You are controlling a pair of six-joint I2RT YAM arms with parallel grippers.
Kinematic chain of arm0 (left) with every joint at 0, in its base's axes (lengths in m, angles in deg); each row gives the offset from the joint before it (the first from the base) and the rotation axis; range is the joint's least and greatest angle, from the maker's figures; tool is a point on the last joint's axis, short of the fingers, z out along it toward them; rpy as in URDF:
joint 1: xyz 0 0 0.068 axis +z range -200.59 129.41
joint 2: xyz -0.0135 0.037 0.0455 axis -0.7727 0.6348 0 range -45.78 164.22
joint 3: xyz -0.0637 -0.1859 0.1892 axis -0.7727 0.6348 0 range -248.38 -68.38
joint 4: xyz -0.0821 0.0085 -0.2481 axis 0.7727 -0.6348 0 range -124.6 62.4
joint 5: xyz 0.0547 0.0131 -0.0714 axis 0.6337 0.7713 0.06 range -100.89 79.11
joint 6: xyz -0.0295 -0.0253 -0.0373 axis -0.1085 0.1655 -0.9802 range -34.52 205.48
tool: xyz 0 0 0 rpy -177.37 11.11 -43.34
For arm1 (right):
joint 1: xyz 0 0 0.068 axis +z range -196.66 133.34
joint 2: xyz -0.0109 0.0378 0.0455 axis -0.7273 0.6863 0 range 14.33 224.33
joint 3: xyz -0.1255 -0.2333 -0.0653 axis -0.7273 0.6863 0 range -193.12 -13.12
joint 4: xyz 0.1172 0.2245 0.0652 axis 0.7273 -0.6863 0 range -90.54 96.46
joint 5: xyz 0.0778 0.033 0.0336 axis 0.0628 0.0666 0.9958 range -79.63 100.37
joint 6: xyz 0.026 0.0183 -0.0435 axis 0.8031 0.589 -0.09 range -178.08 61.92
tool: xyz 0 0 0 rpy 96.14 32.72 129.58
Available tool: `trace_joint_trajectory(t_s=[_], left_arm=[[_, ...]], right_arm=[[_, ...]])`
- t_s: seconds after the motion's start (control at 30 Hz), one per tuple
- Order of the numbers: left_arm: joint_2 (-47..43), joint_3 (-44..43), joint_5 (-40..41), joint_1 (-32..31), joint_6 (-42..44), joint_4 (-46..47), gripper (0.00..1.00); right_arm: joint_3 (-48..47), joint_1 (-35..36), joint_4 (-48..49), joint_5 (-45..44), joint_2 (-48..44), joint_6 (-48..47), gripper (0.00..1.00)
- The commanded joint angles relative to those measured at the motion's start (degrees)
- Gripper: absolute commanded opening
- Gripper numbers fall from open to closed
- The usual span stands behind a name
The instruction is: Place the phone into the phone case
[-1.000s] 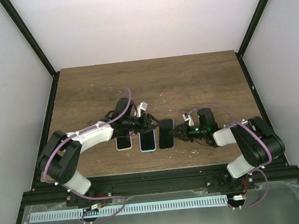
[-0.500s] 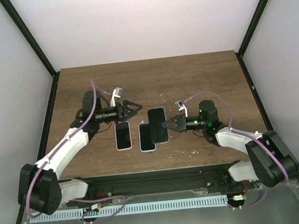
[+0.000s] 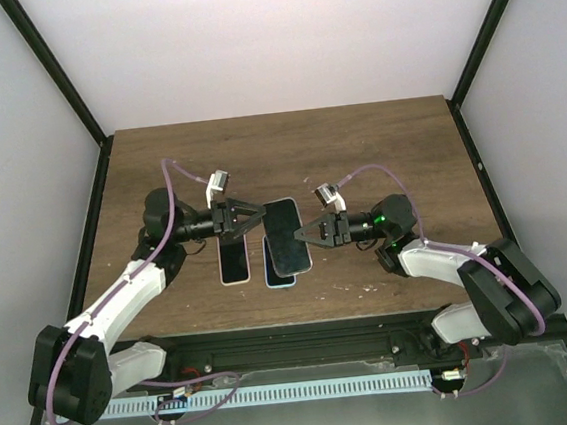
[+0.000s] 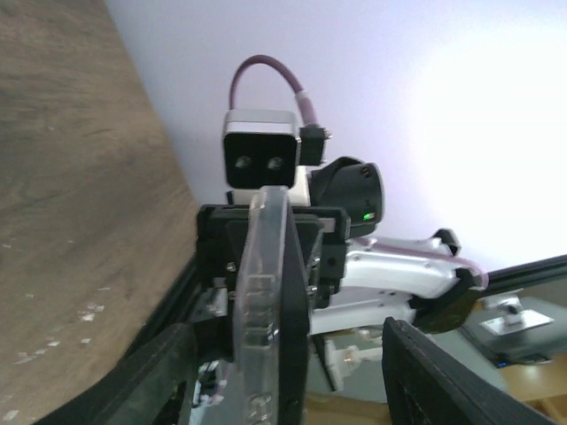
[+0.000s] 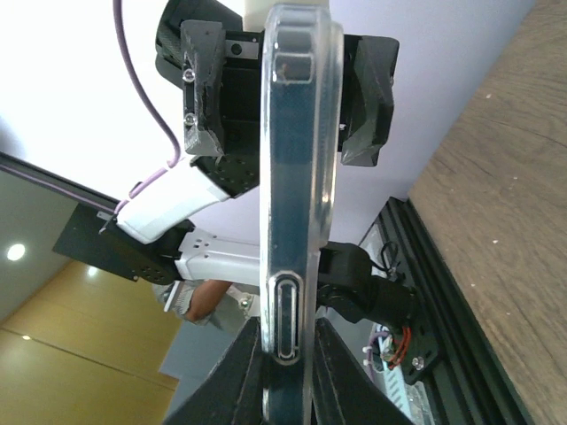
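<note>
A clear phone case (image 5: 297,177) stands edge-on in the right wrist view, with my right gripper (image 5: 292,376) shut on its lower end beside the side button. The left wrist view shows the clear phone case (image 4: 261,292) with the black phone (image 4: 299,301) lying against it. From above, the cased phone (image 3: 286,234) hangs tilted over the table, my right gripper (image 3: 300,236) on its right edge. My left gripper (image 3: 254,218) is open at its left edge. Its fingers (image 4: 151,376) stand apart from the case on both sides.
Two more phones lie flat on the wooden table (image 3: 358,155) under the grippers: a dark one (image 3: 233,264) and one with a light blue rim (image 3: 281,276), partly covered by the held phone. Black frame rails border the table.
The right gripper has carried the cased phone up and to the left and tilted it. The left gripper has swung round to face it, and its open jaws now straddle the phone's left edge.
</note>
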Motion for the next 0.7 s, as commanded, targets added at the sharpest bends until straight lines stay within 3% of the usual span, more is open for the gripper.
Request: trace_joint_trajectory(t_s=[0.0, 0.2, 0.47, 0.67], left_arm=[[-0.1, 1.8, -2.1, 0.2, -8.8, 14.6, 0.55], [0.7, 3.0, -2.1, 0.1, -11.3, 17.5, 0.38], [1.2, 2.8, -2.1, 0.1, -10.5, 16.5, 0.05], [0.7, 1.1, -1.5, 0.1, -5.2, 8.9, 0.0]], right_arm=[[-2.6, 1.3, 9.4, -0.2, 0.4, 4.3, 0.07], [-2.2, 1.5, 9.9, -0.8, 0.5, 4.5, 0.07], [-1.5, 1.7, 10.1, -1.2, 0.6, 4.8, 0.11], [-1.0, 1.8, 9.4, -1.8, 0.7, 4.7, 0.14]])
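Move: The phone, already in its clear case, hangs in the air in the right hand's grip, its middle about 3 cm left of that hand and level with it. From the open left hand, that middle is some 4 cm back, 5 cm right and 3 cm lower. On the table, about 26 cm below the left hand, the blue-cased phone lies roughly 1 cm right and 0 cm ahead, the white-cased phone some 12 cm left and 1 cm ahead. Left fingers close on the phone's left edge near its far end; both hands rise about 1 cm, right still gripping. ##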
